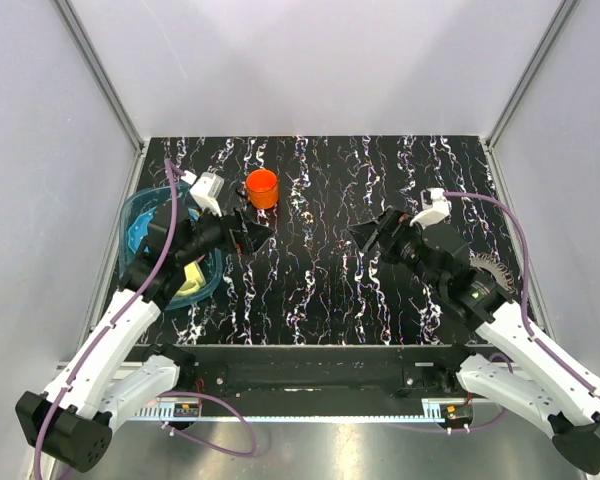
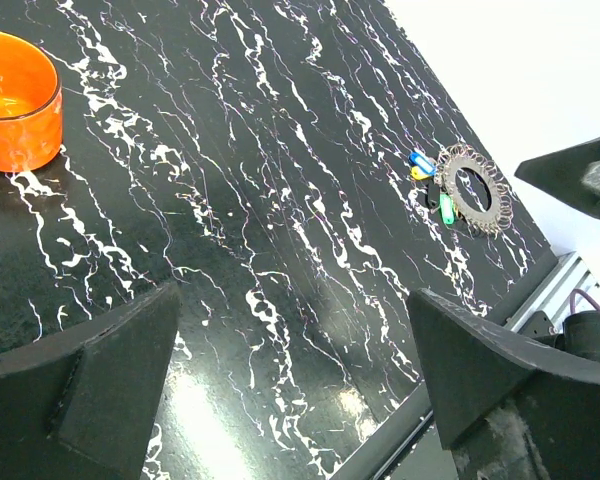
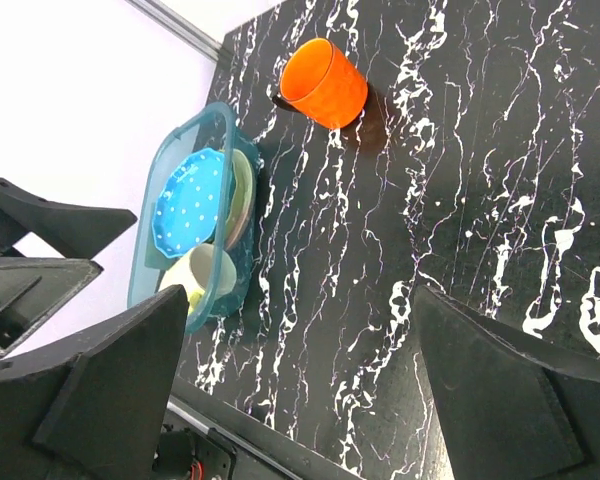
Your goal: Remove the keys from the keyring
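The keyring (image 2: 468, 157), a grey toothed metal ring, lies flat on the black marbled table near its right edge. Tiny keys sit at its left rim: a blue key (image 2: 417, 158), a yellow key (image 2: 421, 173) and a green key (image 2: 446, 208). From above, only part of the keyring (image 1: 492, 270) shows beside the right forearm. My left gripper (image 2: 292, 310) is open and empty over the table's left half, far from the ring. My right gripper (image 3: 300, 305) is also open and empty, pointing left over the middle. The left gripper (image 1: 248, 234) and right gripper (image 1: 372, 236) face each other, well apart.
An orange cup (image 1: 262, 188) stands at the back left, just beyond the left gripper. A clear blue basin (image 3: 195, 140) at the left edge holds a blue dotted plate (image 3: 192, 200) and a pale yellow cup (image 3: 202, 272). White walls enclose the table.
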You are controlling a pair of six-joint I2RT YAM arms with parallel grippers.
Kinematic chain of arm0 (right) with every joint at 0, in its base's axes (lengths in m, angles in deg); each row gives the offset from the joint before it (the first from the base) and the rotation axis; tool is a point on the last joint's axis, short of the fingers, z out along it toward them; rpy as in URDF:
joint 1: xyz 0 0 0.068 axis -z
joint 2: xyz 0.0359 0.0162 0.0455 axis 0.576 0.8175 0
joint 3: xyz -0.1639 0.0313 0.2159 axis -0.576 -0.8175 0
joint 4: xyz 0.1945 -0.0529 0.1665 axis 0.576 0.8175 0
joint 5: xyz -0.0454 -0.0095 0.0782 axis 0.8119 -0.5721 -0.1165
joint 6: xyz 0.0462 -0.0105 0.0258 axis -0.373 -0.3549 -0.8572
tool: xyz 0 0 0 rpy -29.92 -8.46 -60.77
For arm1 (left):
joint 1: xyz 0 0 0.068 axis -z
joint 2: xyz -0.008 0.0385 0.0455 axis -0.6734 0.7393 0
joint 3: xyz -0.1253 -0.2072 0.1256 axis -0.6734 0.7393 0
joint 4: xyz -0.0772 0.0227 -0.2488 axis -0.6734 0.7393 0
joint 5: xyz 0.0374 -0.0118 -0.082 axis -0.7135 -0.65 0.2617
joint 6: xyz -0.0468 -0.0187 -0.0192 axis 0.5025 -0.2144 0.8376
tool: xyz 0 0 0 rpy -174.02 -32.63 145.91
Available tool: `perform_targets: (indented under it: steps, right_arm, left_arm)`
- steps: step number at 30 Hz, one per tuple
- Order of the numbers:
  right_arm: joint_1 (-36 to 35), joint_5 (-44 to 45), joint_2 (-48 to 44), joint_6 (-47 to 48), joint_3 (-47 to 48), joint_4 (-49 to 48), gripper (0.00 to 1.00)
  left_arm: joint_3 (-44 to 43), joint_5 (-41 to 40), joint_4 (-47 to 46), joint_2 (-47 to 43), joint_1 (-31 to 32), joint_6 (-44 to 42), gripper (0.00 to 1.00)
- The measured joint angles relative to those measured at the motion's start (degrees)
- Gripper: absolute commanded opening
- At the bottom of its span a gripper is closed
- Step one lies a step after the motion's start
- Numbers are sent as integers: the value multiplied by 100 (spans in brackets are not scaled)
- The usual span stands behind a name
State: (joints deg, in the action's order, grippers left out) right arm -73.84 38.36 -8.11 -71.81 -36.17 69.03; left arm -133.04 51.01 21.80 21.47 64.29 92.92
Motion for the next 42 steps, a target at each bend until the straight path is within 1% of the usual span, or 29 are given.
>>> perform_targets:
  steps: [7,12,15,18,20,21,23,26,27,29,33,35,40,42]
  right_arm:
    - [0,466,-529,-247,-188,157,100]
    - [0,809,-492,-313,-177,387,100]
    - [0,1051,-186,-87,44,772,98]
    - [0,1624,372,144,573,1353,98]
    - [9,2153,918,258,1054,1812,97]
    - [24,2415,1244,313,1329,2046,94]
    - [114,2752,1821,328,1757,2450,90]
    - [599,2846,2535,188,2079,2933,83]
    - [901,2802,2739,74,2074,3099,81]
    - [1447,2684,2942,-92,1917,3254,79]
    - [2498,2218,2962,-393,1257,3333,76]
    - [2935,2074,2962,-461,1080,3305,75]
    - [3628,1781,3029,-688,796,3309,68]
    - [3827,1757,3104,-767,782,3268,64]
  left_arm:
    - [74,-44,-2,-2,122,-2,99]
    - [94,-107,2,-35,136,0,99]
    - [94,-149,-9,-44,136,9,99]
    - [94,-177,-2,-44,136,24,99]
    - [94,-221,11,-61,166,24,99]
    - [94,-258,24,-83,181,24,99]
    - [94,-356,28,-144,221,24,99]
    - [94,-474,28,-205,264,24,99]
    - [94,-509,39,-214,273,24,99]
    - [94,-584,59,-219,291,22,99]
    - [109,-796,87,-295,326,22,99]
    - [118,-863,85,-363,330,22,99]
    - [131,-968,85,-376,334,22,99]
    - [142,-994,85,-376,334,22,99]
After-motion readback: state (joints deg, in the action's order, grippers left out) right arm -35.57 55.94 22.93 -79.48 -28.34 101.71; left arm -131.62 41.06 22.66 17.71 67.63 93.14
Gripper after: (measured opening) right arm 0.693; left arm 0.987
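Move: From the right hand, the bunch of keys lies some 26 cm to the right, about 3 cm farther out and roughly 25 cm below. The steel keyring's middle is about 34 cm to the right and roughly level front to back; the blue tag lies about 26 cm right and 6 cm ahead, the green tag about 27 cm right and 1 cm back. From the left hand, the keys are roughly 49 cm to the right, 2 cm ahead and 25 cm below. Touching nothing yet, the right hand heads for the keys: it eases right, swings forward about 7 cm, then sweeps fast to the right and down while drawing back most of that reach, some 25 cm right and 19 cm lower overall. The wrist tips over until the fingers point mostly down, and they narrow by nearly a third, still well open. ##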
